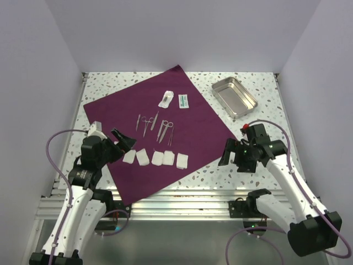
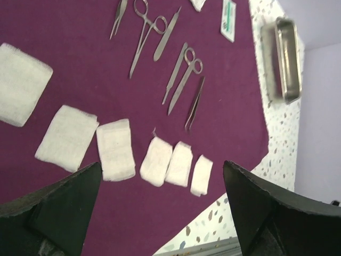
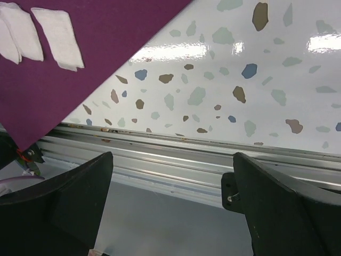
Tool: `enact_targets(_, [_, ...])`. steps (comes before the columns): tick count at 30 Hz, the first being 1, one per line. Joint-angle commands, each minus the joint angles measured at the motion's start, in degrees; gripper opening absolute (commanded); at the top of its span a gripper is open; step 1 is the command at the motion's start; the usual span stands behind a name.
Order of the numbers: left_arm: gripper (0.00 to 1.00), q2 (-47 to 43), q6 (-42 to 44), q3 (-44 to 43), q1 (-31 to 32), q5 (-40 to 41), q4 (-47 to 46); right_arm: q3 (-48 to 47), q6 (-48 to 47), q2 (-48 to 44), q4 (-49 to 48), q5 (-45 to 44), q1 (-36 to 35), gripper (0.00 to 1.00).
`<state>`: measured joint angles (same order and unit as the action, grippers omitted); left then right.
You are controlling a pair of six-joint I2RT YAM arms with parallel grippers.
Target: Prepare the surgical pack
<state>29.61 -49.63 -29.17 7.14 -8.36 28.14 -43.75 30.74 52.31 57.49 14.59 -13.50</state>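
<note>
The surgical pack (image 1: 198,132) is a deep purple drape spread flat as a diamond on the speckled table; it also shows in the left wrist view (image 2: 69,58) and the right wrist view (image 3: 90,69). Several steel instruments (image 1: 155,124) lie at its middle, two small packets (image 1: 175,100) behind them, and a row of white gauze squares (image 1: 157,158) near its front. My left gripper (image 1: 125,141) hovers open over the drape's left front part, above the gauze (image 2: 160,160), holding nothing. Right of the drape's right corner, my right gripper (image 1: 226,153) stands open and empty over the table's front edge (image 3: 186,154).
A shiny steel tray (image 1: 235,96) sits empty on the table at the back right, also at the right edge of the left wrist view (image 2: 287,58). White walls close in the table on three sides. An aluminium rail (image 1: 182,207) runs along the near edge.
</note>
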Motion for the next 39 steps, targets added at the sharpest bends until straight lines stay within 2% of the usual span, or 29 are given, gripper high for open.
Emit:
enact_targets(1, [1.0, 2.1, 4.5, -3.7, -0.3, -2.7, 2.4, -4.6, -4.6, 3.9, 2.6, -1.8, -0.3, 0.99])
enact_targets(6, [1.0, 3.7, 7.8, -5.8, -0.3, -2.9, 4.7, -7.3, -4.5, 6.5, -2.6, 3.5, -1.3, 0.99])
enact_targets(11, [0.99, 7.3, 12.2, -9.0, -0.3, -3.9, 7.4, -9.7, -3.8, 16.5, -6.9, 4.9, -8.2, 0.99])
enact_targets(18, [0.9, 12.8, 16.4, -11.0, -0.3, -6.1, 10.3, -12.9, 0.1, 22.5, -13.0, 5.1, -14.6, 0.99])
enact_targets(23, [0.9, 15.5, 18.5, -10.6, -0.3, -10.8, 9.9, -14.9, 0.6, 28.3, -18.6, 7.5, -20.0, 0.98])
enact_targets(24, [0.89, 16.4, 19.1, -11.0, -0.3, -11.3, 10.2, -15.0, 1.1, 29.1, -19.4, 7.8, -20.6, 0.97])
enact_targets(28, [0.86, 17.4, 20.1, -11.5, -0.3, -13.8, 12.1, -15.1, 1.7, 32.2, -24.2, 8.1, -22.8, 0.76])
enact_targets(30, [0.85, 17.1, 20.4, -11.1, -0.2, -14.2, 12.2, -15.2, 1.3, 33.5, -25.5, 6.8, -23.2, 0.73])
enact_targets(34, [0.81, 16.8, 20.4, -9.4, -0.2, -14.8, 12.5, -16.8, 1.3, 39.2, -28.2, 5.7, -23.2, 0.55])
enact_targets(39, [0.72, 19.1, 20.3, -9.2, -0.2, -16.8, 10.6, -16.3, 2.2, 41.5, -30.1, 5.1, -23.2, 0.53])
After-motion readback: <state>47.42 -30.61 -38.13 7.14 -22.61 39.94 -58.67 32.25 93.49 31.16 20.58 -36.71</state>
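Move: The rightmost gauze lies about 10 cm ahead of the right hand, 19 cm to its left and 10 cm below. The next gauze along the row is 5 cm farther left of it and level with it; the tweezers lie 12 cm beyond it and 4 cm to its left. From the left hand that rightmost gauze is some 19 cm to the right, 2 cm ahead and 15 cm below. Leftward across the table sweeps the right hand, about 16 cm with some 6 cm forward, then down towards the rightmost gauze, turning counter-clockwise while its fingers half close without reaching the cloth. The left hand sinks about 3 cm towards the gauze row, drawing back and right, swinging some 25 degrees clockwise, tipping down and narrowing its fingers by a quarter. ##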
